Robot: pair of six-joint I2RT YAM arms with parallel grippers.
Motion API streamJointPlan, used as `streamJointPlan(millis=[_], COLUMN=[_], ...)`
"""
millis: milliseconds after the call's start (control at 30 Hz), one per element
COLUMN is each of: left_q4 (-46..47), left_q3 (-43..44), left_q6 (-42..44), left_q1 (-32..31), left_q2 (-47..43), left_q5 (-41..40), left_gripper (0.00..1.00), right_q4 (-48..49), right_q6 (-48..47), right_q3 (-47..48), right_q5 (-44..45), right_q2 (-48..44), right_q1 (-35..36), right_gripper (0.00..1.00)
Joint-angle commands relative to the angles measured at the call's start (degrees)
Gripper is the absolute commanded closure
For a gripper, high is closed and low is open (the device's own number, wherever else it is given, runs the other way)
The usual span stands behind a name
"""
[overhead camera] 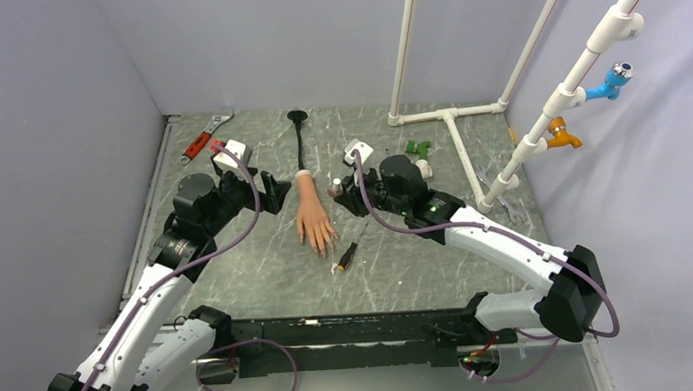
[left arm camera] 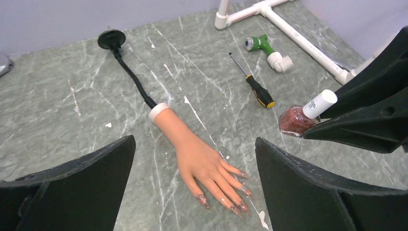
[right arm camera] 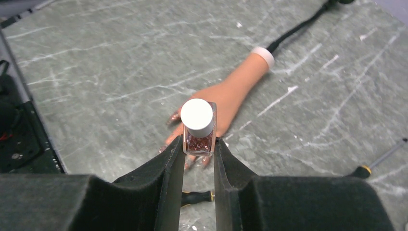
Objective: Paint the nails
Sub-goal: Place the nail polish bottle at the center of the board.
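A peach mannequin hand [overhead camera: 313,218] lies palm down mid-table, its black stalk [overhead camera: 301,145] running to the far side. The nails [left arm camera: 235,195] carry glittery reddish polish, and in the right wrist view the bottle hides some of them. My left gripper [left arm camera: 195,139] hangs open just left of the hand, touching nothing. My right gripper [right arm camera: 198,142] is shut on a small polish bottle [right arm camera: 198,132] of red glitter with a white cap, held just right of the hand [right arm camera: 226,94]. The bottle [left arm camera: 294,120] also shows in the left wrist view.
A black-and-yellow screwdriver [overhead camera: 347,257] lies near the fingertips, and another [left arm camera: 257,89] lies beyond the bottle. A red-handled wrench [overhead camera: 204,140] is at the far left. White pipe frame [overhead camera: 449,127] and a green fitting [overhead camera: 420,147] stand at the far right.
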Motion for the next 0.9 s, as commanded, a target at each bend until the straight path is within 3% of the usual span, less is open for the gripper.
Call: streamJointPlan(millis=[0, 333, 867], left_q4=[2.1, -5.1, -3.1], left_q3=[1.1, 5.8, 4.3], left_q6=[-1.9, 0.2, 3.0], left_q1=[0.5, 0.9, 0.9], left_q2=[-0.9, 3.8, 0.4], left_q5=[-4.1, -0.5, -1.7], left_gripper=[0.00, 0.01, 0.04], right_q4=[7.0, 16.6, 31.2], right_q6=[2.6, 5.4, 7.4], right_q3=[-3.0, -10.6, -16.4], right_q5=[6.3, 11.5, 14.8], right_q2=[-1.1, 0.4, 10.5], right_q1=[-0.2, -0.3, -2.4], right_gripper=[1.00, 1.00, 1.00])
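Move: The nail polish bottle is already upright in the right fingers. The board's centre, where it is to go, lies about 8 cm ahead of that hand, 2 cm to its right and 23 cm below. The rubber hand is some 8 cm ahead and 6 cm to the left, 22 cm down; the near screwdriver is level with the right hand, 4 cm to its right, also 23 cm down. From the left hand the board's centre is about 8 cm ahead, 14 cm right and 28 cm below. The nail polish bottle stays pinched in the right fingertips while the right hand lowers it about 10 cm towards the middle of the board, beside the rubber hand, easing forward some 4 cm on the way. The hand swings roughly 15 degrees clockwise, and its fingers keep their hold. ##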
